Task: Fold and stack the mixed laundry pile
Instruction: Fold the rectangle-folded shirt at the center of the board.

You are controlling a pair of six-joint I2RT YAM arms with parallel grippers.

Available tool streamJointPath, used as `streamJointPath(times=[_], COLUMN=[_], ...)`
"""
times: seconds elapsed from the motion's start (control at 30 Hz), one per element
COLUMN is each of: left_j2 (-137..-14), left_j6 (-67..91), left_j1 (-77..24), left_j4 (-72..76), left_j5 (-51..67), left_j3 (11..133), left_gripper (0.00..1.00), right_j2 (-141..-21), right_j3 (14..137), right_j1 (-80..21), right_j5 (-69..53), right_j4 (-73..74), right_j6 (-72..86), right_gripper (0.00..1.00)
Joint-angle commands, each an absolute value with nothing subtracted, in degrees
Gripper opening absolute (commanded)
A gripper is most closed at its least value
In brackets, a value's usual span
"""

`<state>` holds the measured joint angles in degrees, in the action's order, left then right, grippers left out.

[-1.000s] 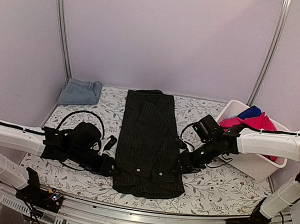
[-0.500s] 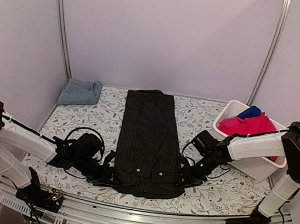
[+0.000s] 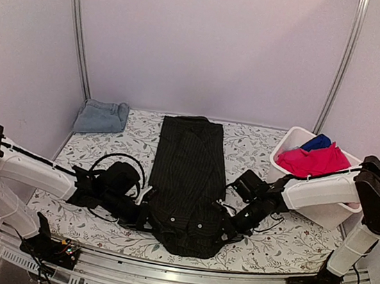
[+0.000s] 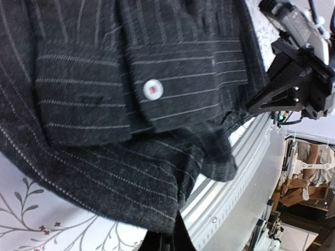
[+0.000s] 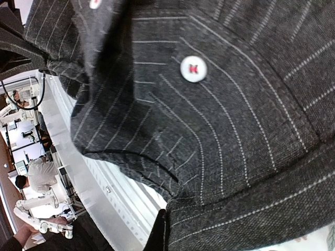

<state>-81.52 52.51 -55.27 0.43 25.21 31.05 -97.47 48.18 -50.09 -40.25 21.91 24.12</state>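
The black pinstriped shirt (image 3: 187, 176) lies lengthwise down the middle of the floral table cover (image 3: 256, 142). Its near end is bunched and raised. My left gripper (image 3: 144, 214) is shut on the shirt's near left corner, and my right gripper (image 3: 226, 225) is shut on the near right corner. In the left wrist view the shirt (image 4: 104, 104) with a white button (image 4: 152, 90) fills the frame above my left gripper (image 4: 170, 236). The right wrist view shows the shirt (image 5: 235, 136) pinched in my right gripper (image 5: 162, 230). A folded light blue denim piece (image 3: 101, 116) rests at the back left.
A white plastic bin (image 3: 322, 205) stands at the right behind my right arm, holding red-pink cloth (image 3: 310, 161) and royal blue cloth (image 3: 318, 141). The metal rail (image 3: 172, 280) of the table's near edge runs just below the shirt's hem. Black cables loop beside the left wrist.
Both grippers went from open beside the shirt's near hem to shut on its corners. The hem has drawn inward and bunched up off the table.
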Motion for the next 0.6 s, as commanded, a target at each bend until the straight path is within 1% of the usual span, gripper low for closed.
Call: streamJointPath(times=[0.0,0.1,0.27,0.43,0.57], left_j2=[-78.8,-79.4,-81.7,-83.8,-89.3], left_j6=[48.0,45.9,44.2,41.8,37.9], left_j1=[-56.0,-55.4,-52.3,-44.4,-37.9], left_j4=[-7.2,-10.1,-9.8,-8.9,-9.7], left_j5=[23.1,22.6,24.0,25.8,27.9], left_j3=[35.8,38.9,42.9,46.4,52.2], left_gripper=[0.0,0.0,0.0,0.0,0.0], right_j2=[-93.7,-93.7,-95.3,-98.2,-104.0], right_j3=[52.3,55.9,61.9,68.1,74.9], right_j1=[-51.2,-51.1,-48.8,-43.7,-40.3], right_j5=[-40.5,-38.4,-37.2,-37.3,-37.7], right_j4=[23.6,25.8,27.1,27.4,27.8], right_j6=[24.0,22.8,21.8,20.7,18.9], right_gripper=[0.0,0.0,0.0,0.0,0.0])
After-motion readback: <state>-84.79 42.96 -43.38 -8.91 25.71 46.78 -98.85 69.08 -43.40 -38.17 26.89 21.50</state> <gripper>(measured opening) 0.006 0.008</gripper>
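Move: Both grippers already hold the near end of the dark striped shirt by its two sides. Its far edge, the middle of it, lies about 43 cm ahead of the left gripper, 9 cm to its right and 3 cm below; from the right gripper that is 43 cm ahead and 14 cm left. The folded jeans lie some 38 cm ahead and 30 cm left of the left gripper; the white bin stands 24 cm ahead and 34 cm right of the right gripper. Keep both grippers shut on the near end of the shirt and lift it, then sweep it forward ever faster towards the far edge. Carry each about 10 cm forward, raising the left some 6 cm and the right nearly 10 cm; let the right also drift 4 cm left and tip its fingers up about 15 degrees, the left a little less. ##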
